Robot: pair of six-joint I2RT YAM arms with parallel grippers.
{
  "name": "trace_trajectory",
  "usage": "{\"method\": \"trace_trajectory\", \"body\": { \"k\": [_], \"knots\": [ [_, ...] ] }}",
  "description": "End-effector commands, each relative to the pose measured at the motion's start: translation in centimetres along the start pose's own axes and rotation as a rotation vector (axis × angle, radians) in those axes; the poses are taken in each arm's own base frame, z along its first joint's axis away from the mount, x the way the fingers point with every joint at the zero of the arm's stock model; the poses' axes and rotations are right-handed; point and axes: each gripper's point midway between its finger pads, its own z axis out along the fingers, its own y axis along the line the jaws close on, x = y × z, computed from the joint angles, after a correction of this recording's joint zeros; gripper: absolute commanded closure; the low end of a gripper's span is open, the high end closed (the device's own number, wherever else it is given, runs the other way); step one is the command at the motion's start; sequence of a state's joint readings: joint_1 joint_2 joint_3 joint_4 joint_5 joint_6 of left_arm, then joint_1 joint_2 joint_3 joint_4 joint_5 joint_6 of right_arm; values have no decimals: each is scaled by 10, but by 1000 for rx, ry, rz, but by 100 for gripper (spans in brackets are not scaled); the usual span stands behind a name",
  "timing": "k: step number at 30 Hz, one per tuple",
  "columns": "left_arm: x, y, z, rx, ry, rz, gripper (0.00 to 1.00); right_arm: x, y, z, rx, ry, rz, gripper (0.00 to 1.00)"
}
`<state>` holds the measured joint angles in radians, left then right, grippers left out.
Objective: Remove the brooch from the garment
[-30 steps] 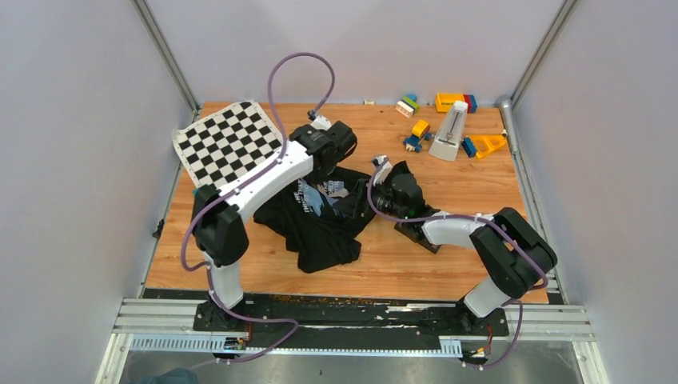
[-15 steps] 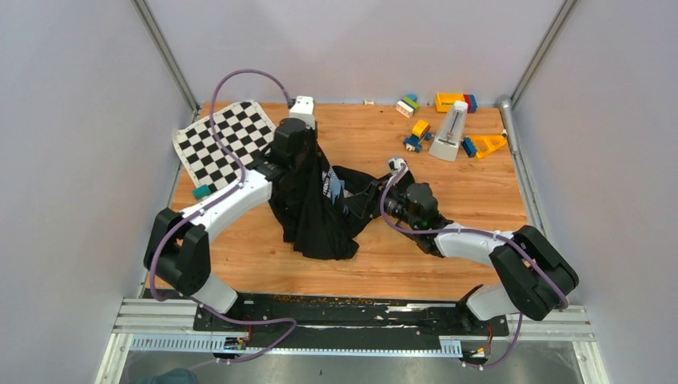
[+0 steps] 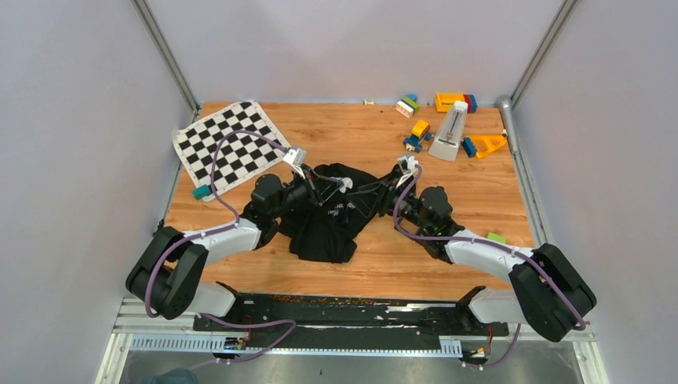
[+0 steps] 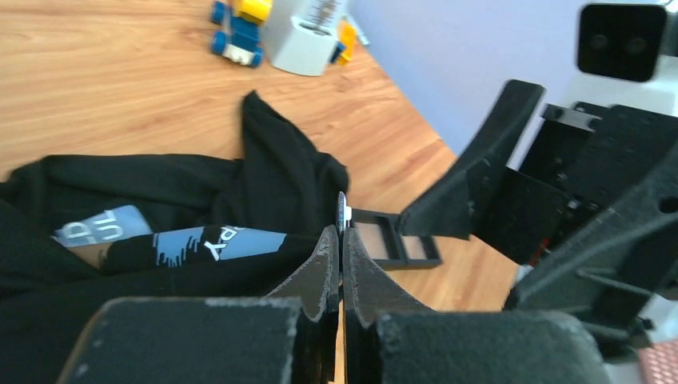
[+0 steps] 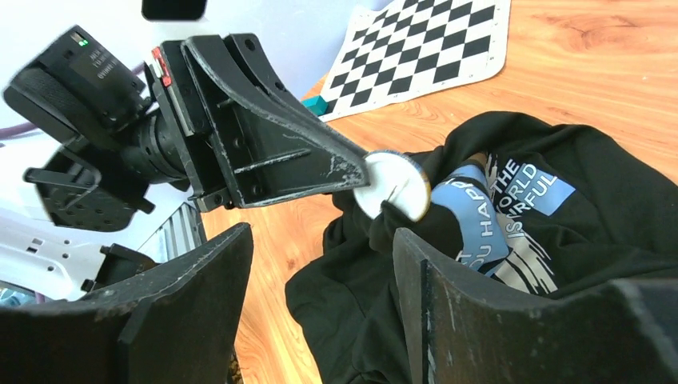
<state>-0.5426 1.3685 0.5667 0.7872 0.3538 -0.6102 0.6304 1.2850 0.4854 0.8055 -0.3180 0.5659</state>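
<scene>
The garment [image 3: 324, 232], a black T-shirt with a blue and white print, lies bunched on the wooden table between both arms. My left gripper [image 3: 336, 186] is shut on the brooch [image 5: 392, 186], a small round white disc, pinching its edge and holding it just above the cloth. A fold of the garment [image 5: 512, 264] rises to the disc's lower rim and covers part of it. In the left wrist view the brooch [image 4: 342, 212] shows edge-on at the tips of my left gripper [image 4: 341, 234]. My right gripper [image 5: 320, 236] faces it from the right, open, with nothing between its fingers.
A black-and-white chequered mat [image 3: 228, 144] lies at the back left. Coloured toy blocks [image 3: 452, 102] and a white metronome [image 3: 449, 132] stand at the back right. A black square frame [image 4: 392, 248] lies beside the shirt, and a green block [image 3: 496, 238] sits by the right arm.
The left arm lifted the shirt up high, then came down and forward; it now points right with the brooch. The right arm has risen a little to face it. The shirt has resettled in a bunch.
</scene>
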Motion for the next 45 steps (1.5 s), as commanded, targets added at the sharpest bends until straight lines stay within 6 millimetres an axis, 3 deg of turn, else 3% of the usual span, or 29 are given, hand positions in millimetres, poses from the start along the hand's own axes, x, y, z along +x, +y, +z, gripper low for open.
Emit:
{"method": "trace_trajectory", "body": {
  "k": [1,7,13,25,32,45],
  "knots": [
    [-32,-55,-11,266,-136,-14,100,-17,16,-12,-78,-76,3,36],
    [-27,-51,-13,257,-142,-2,100,-25,-6,-21,21,-135,66,41],
    [-27,-51,-26,273,-220,-3,100,-21,4,-16,-78,-121,82,39],
    [-7,-59,-18,394,-157,-75,100,-18,9,-11,-156,-146,119,41],
    [-7,-62,-18,408,-157,-69,100,-18,-10,-11,-56,-176,160,50],
    [-9,-64,-20,415,-160,-67,100,-11,-11,-9,-63,-144,158,69]
  ]
}}
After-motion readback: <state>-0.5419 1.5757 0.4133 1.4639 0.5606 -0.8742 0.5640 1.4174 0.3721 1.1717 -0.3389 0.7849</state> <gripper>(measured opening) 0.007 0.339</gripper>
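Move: My left hand already pinches the brooch at its fingertips, its middle about 2 cm to the right of that hand and 1 cm ahead, level; the open right fingers wait some 5 cm right and 4 cm back. From my right hand the brooch lies about 5 cm ahead, 3 cm left and 1 cm lower. The garment's sleeve end is 12 cm back from my left hand, 3 cm left, 19 cm below; the black frames are 17 cm right of my right hand, 7 cm back, 19 cm below. I keep my left pinch shut and draw the brooch back about 5 cm towards my right fingers, bobbing up 3 cm and settling partway down while the wrist turns clockwise and rolls left-side-down, some 20 degrees in all. My right hand slips about 2.5 cm right, comes partly back, rolls its left side up, then narrows its fingers to roughly half their gap at the brooch's rim, without gripping yet. ##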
